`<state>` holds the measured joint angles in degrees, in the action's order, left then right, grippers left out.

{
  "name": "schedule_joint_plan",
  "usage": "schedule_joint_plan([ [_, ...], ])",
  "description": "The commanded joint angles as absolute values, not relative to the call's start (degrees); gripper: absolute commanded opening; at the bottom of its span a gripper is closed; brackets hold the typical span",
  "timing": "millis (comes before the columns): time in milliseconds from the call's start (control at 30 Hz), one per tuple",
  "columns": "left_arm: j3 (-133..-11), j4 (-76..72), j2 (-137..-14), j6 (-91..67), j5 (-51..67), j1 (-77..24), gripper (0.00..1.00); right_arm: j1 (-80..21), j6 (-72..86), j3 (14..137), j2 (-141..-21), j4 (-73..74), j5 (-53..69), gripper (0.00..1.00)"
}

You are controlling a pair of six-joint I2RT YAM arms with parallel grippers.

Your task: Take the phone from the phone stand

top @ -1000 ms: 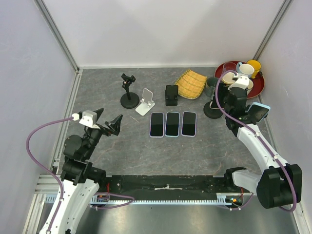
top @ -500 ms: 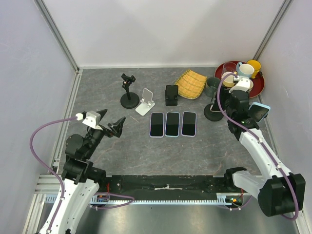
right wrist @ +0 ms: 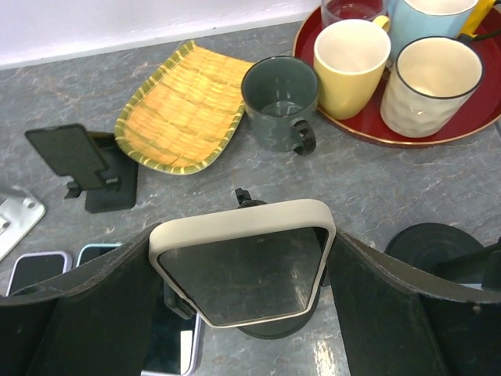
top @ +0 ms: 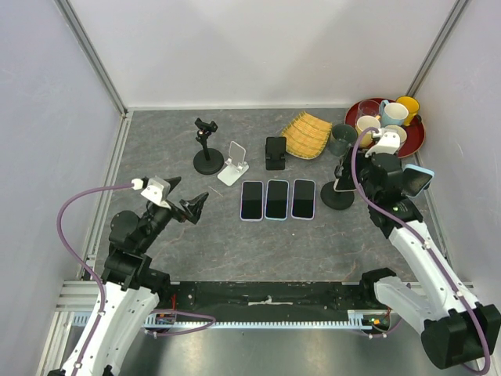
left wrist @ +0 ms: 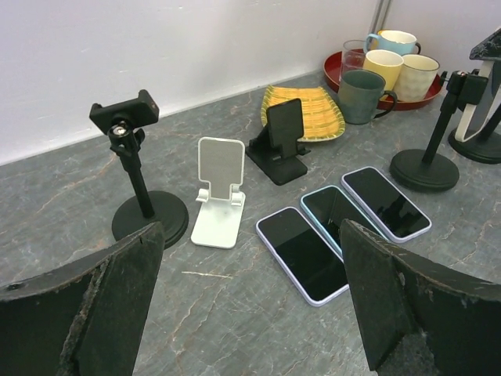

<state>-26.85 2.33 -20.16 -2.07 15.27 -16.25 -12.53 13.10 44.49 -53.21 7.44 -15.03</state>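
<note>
A phone (right wrist: pixel 243 266) in a beige case sits in the black phone stand (right wrist: pixel 274 325), with the stand's clamp showing behind and below it. My right gripper (right wrist: pixel 243 262) has one finger pressed against each long side of the phone and is shut on it. From above, the phone (top: pixel 344 183) shows just left of the right gripper (top: pixel 366 177), over the stand's round base (top: pixel 337 201). My left gripper (top: pixel 188 205) hangs open over bare table at the left, holding nothing. In its own view the stand (left wrist: pixel 425 168) is far to the right.
Three phones (top: pixel 276 199) lie flat side by side mid-table. Behind them stand a white folding stand (top: pixel 233 163), a black clamp stand (top: pixel 207 149), a small black stand (top: pixel 275 153), a bamboo dish (top: pixel 307 135) and a green mug (top: pixel 341 139). A red tray (top: pixel 419 139) of cups and a light-blue phone (top: pixel 417 180) are at the right.
My right gripper has drawn toward the near edge with the phone between its fingers, and the stand's base shows nearer too. The left arm has drifted slightly right and nearer.
</note>
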Motion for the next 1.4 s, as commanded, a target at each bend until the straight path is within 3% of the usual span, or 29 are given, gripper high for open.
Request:
schedule_joint_plan([
  [0, -26.8, -1.4, -21.1, -0.1, 18.5, -16.6, 1.0, -14.7, 12.4, 49.0, -47.8, 1.9, -14.4, 0.0],
  [467, -26.4, -2.4, -22.8, 1.9, 24.6, -17.2, 1.0, -18.5, 12.0, 51.4, -41.3, 10.5, -1.6, 0.0],
  [700, -26.5, -2.6, -24.3, 2.1, 27.4, -17.4, 1.0, -21.3, 9.5, 53.1, -42.5, 12.2, 14.8, 0.0],
  [1367, -26.5, -2.2, -27.1, 3.3, 30.8, -17.8, 1.0, -47.6, 6.7, 47.9, -56.6, -13.0, 22.7, 0.03],
])
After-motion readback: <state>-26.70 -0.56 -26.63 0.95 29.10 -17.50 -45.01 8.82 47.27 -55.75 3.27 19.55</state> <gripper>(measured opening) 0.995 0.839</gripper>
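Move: The right hand already holds the white phone with its round-based stand hanging below; the open left gripper it is taken to lies about 49 cm left, 10 cm back and 3 cm up. On the table some 20 cm below the right hand, the nearest lying phone is 13 cm left and 4 back, the green mug 15 ahead and 1 right. From the left hand the held phone is 49 cm right, 10 ahead, 3 below; the white stand is 18 ahead, 10 right, 20 below. Keeping its grip on the phone's two sides, the right hand carries phone and stand some 25 cm left and about 14 cm back with a slight rise, over the near ends of the lying phones towards the left gripper, while turning roughly 65 degrees counter-clockwise so that the phone's back and the stand's clamp come to face that gripper. The left hand, fingers still wide open, eases about 4 cm right to meet them and turns clockwise a little, touching nothing yet. ##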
